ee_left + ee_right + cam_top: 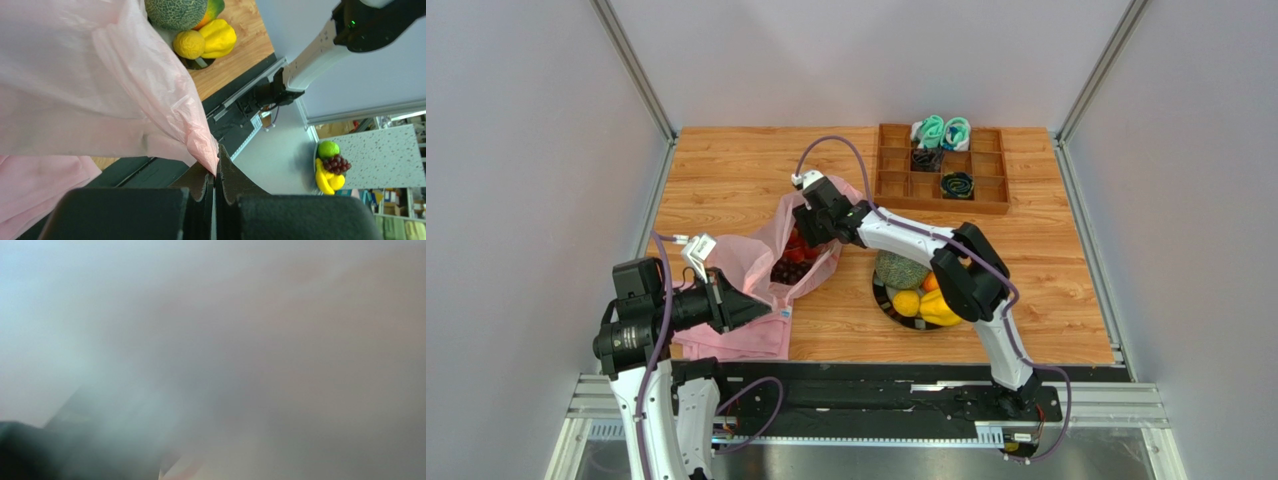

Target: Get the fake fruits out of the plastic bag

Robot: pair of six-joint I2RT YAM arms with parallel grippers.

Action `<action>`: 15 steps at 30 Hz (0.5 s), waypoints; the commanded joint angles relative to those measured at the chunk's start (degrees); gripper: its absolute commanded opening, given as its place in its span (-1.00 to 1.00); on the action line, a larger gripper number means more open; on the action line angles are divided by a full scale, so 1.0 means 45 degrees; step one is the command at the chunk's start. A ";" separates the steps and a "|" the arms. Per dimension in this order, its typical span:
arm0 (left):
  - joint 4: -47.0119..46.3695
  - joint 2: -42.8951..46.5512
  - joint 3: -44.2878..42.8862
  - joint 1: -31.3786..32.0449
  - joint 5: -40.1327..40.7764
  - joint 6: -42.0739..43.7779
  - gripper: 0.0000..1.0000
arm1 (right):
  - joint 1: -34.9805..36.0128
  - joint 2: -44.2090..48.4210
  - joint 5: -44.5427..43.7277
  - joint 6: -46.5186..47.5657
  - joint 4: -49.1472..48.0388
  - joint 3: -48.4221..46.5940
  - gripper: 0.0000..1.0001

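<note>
The translucent pink plastic bag (761, 250) lies open at the table's left. My left gripper (216, 165) is shut on a pinched edge of the plastic bag (75, 90), holding it up. My right gripper (806, 240) reaches into the bag's mouth, right over the red berries (796, 247) and dark grapes (788, 271). Its jaws are hidden by the film, and the right wrist view shows only blurred plastic. On a black plate (883, 300) to the right sit the melon (899, 268), orange (931, 283), lemon (906, 302) and yellow lobed piece (939, 310).
A wooden compartment tray (991, 190) with teal and black items stands at the back right. A folded pink cloth (736, 340) lies under the bag near the front edge. Metal frame posts border the table on both sides.
</note>
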State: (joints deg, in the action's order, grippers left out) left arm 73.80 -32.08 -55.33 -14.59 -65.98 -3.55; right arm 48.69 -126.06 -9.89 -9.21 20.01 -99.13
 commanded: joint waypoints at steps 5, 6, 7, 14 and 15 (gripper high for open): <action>-0.3875 -0.0527 0.0421 0.0059 0.0148 -0.1611 -1.00 | -0.0233 0.3657 0.5436 0.1655 -0.0268 0.1618 -0.16; -0.4151 -0.0644 0.0421 0.0059 0.0227 -0.1710 -1.00 | -0.0291 0.3755 0.6426 0.1773 -0.0228 0.1890 -0.14; -0.4425 -0.0858 0.0382 0.0059 0.0421 -0.1827 -1.00 | -0.0350 0.3813 0.6997 0.2006 -0.0112 0.1912 -0.13; -0.6533 -0.2187 -0.0165 0.0059 0.1379 -0.2704 -1.00 | -0.0565 0.4632 1.1589 0.3900 0.0630 0.1835 -0.06; -0.6653 -0.2498 -0.0262 0.0039 0.1477 -0.2823 -1.00 | -0.0565 0.4750 1.2076 0.4135 0.1231 0.1621 -0.06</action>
State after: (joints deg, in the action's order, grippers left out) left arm 52.25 -39.97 -53.74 -14.59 -62.06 -12.53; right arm 46.52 -109.23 29.45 2.26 21.37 -90.19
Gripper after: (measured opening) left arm 0.007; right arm 0.590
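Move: My right hand already grips the dark fruit inside the bag. The plate it is bound for lies about 12 cm back, 22 cm to the right and 5 cm lower, with the melon some 7 cm back and 19 cm right of this hand at its own height. The grapes are roughly 6 cm back, 2 cm left and 3 cm down. From my left hand, pinching the bag's rim, the dark fruit lies about 28 cm ahead, 7 cm right and 21 cm below. I draw the dark fruit up and back from the strawberries and grapes with my right hand, rising about 10 cm early, then pulling back level, some 10 cm back in all. That wrist swings roughly 35 degrees counter-clockwise and rolls left side up, fingers keeping their hold. My left hand, still pinching the bag's rim, carries it forward about 7 cm and slightly left. ##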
